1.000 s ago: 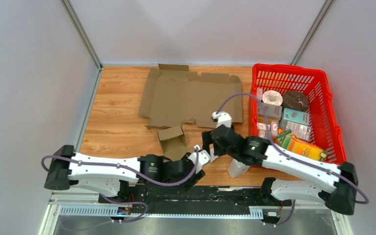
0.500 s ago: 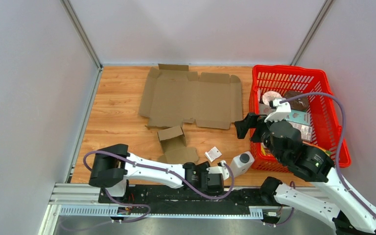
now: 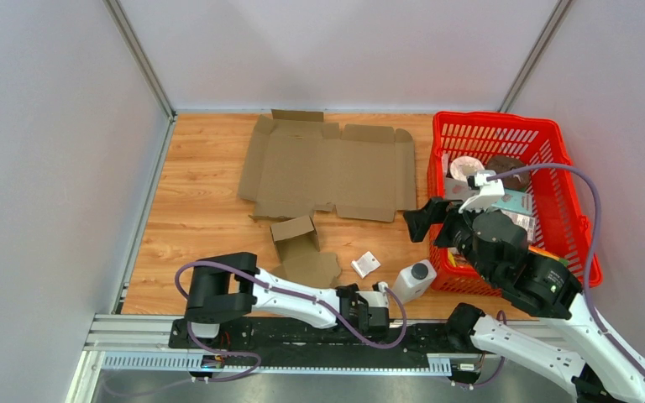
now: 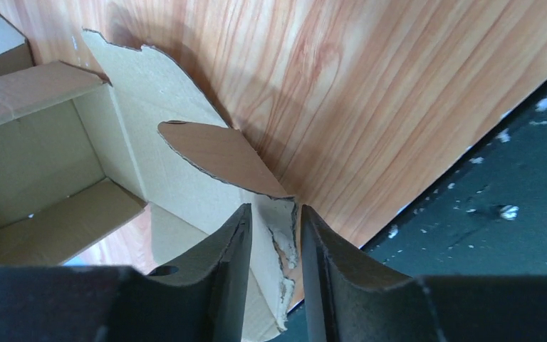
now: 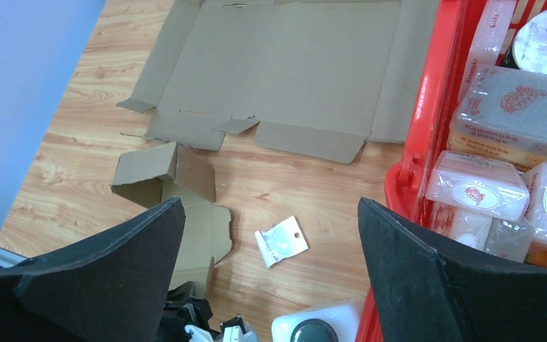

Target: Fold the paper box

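A large flat cardboard sheet [image 3: 327, 168] lies at the back of the table. In front of it sits a small, partly folded paper box [image 3: 302, 248] with its flaps spread toward the near edge. My left gripper [image 3: 346, 294] is low at the near edge by the box's front flap. In the left wrist view the box [image 4: 43, 142] is open-topped, and the flap's torn corner [image 4: 281, 228] shows in the narrow gap of the left gripper [image 4: 274, 214]; no pinch shows. My right gripper [image 5: 269, 206] hangs wide open and empty above the table beside the basket.
A red basket [image 3: 504, 126] packed with goods stands at the right, and its rim [image 5: 427, 107] is close to my right finger. A white bottle with a dark cap [image 3: 411, 280] and a small plastic packet [image 3: 366, 264] lie near the front edge.
My right arm has swung up and right from the front centre to the basket's side. The left arm has folded along the near edge, and its jaws have narrowed round the flap's corner.
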Motion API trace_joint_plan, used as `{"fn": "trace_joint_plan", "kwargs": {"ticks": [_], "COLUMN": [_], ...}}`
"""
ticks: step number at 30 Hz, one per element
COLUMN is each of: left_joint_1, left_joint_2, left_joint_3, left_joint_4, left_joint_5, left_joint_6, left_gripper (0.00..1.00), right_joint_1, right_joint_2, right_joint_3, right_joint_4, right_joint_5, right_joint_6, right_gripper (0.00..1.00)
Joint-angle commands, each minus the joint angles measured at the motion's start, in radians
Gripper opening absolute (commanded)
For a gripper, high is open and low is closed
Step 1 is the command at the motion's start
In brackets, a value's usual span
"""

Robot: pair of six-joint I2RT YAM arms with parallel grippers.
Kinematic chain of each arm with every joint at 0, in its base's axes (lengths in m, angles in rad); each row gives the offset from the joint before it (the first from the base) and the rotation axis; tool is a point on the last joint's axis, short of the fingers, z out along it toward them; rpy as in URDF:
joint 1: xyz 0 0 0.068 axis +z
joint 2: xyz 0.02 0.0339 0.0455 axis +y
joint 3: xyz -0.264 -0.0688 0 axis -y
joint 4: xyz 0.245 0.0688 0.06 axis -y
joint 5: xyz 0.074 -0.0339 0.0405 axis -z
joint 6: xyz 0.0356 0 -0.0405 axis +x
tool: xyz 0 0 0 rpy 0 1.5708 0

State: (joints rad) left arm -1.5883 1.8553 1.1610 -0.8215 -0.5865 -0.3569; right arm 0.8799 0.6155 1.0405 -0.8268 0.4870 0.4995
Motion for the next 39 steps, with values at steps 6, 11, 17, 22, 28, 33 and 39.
{"fn": "trace_joint_plan", "kwargs": {"ticks": [6, 11, 17, 22, 28, 33, 39], "left_joint_1": [-0.001, 0.025, 0.151, 0.283, 0.363, 0.366, 0.366], "left_joint_2": [-0.054, -0.238, -0.545, -0.712, -0.942, -1.178, -1.257], "left_joint_3": [0.051, 0.045, -0.021, -0.041, -0.105, -0.219, -0.239], "left_joint_4": [-0.067, -0.071, -0.001, 0.005, 0.099, 0.192, 0.041], "left_joint_5": [-0.088, -0.046, 0.095, 0.201, 0.173, -0.065, -0.271], "left_joint_6": [-0.04, -0.132, -0.249, -0.428, -0.67, -0.943, -1.265], "left_gripper": [0.1, 0.0, 0.0, 0.0, 0.0, 0.0, 0.0], "right_joint_1": [-0.002, -0.001, -0.002, -0.002, -0.002, -0.002, 0.037], "right_joint_2": [0.006, 0.016, 0.01, 0.026, 0.053, 0.079, 0.17], "right_joint_3": [-0.03, -0.04, -0.04, -0.043, -0.057, -0.063, -0.062], "right_joint_4": [0.017, 0.012, 0.018, 0.023, 0.037, 0.061, 0.087], "right_joint_5": [-0.044, -0.039, -0.031, -0.045, -0.07, -0.132, -0.228], "right_joint_6": [-0.022, -0.036, -0.05, -0.058, -0.055, -0.073, -0.134], "right_gripper": [0.94, 0.94, 0.94, 0.95, 0.94, 0.94, 0.91]}}
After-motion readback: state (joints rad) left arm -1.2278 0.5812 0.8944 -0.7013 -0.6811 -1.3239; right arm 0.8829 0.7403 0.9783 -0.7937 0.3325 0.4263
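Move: Right between the left hand's half-open fingertips, barely 1 cm ahead and 1 cm left, is the paper box's near right flap, low over the table; the box's raised end stands about 11 cm ahead and 9 cm left. The white packet lies some 5 cm ahead and 6 cm right, the white bottle about 15 cm right and level with the hand. From the right hand, that flap is some 10 cm back, 15 cm left and 28 cm down. Closing on the near right flap, the left fingers pinch it before the hand lifts about 27 cm off the table, drawing some 10 cm left and 7 cm forward as it climbs. Its wrist swings over by more than 100 degrees, from pointing down-forward to pointing right. The right hand, wide open, sinks about 5 cm and edges 4 cm left towards the box. ##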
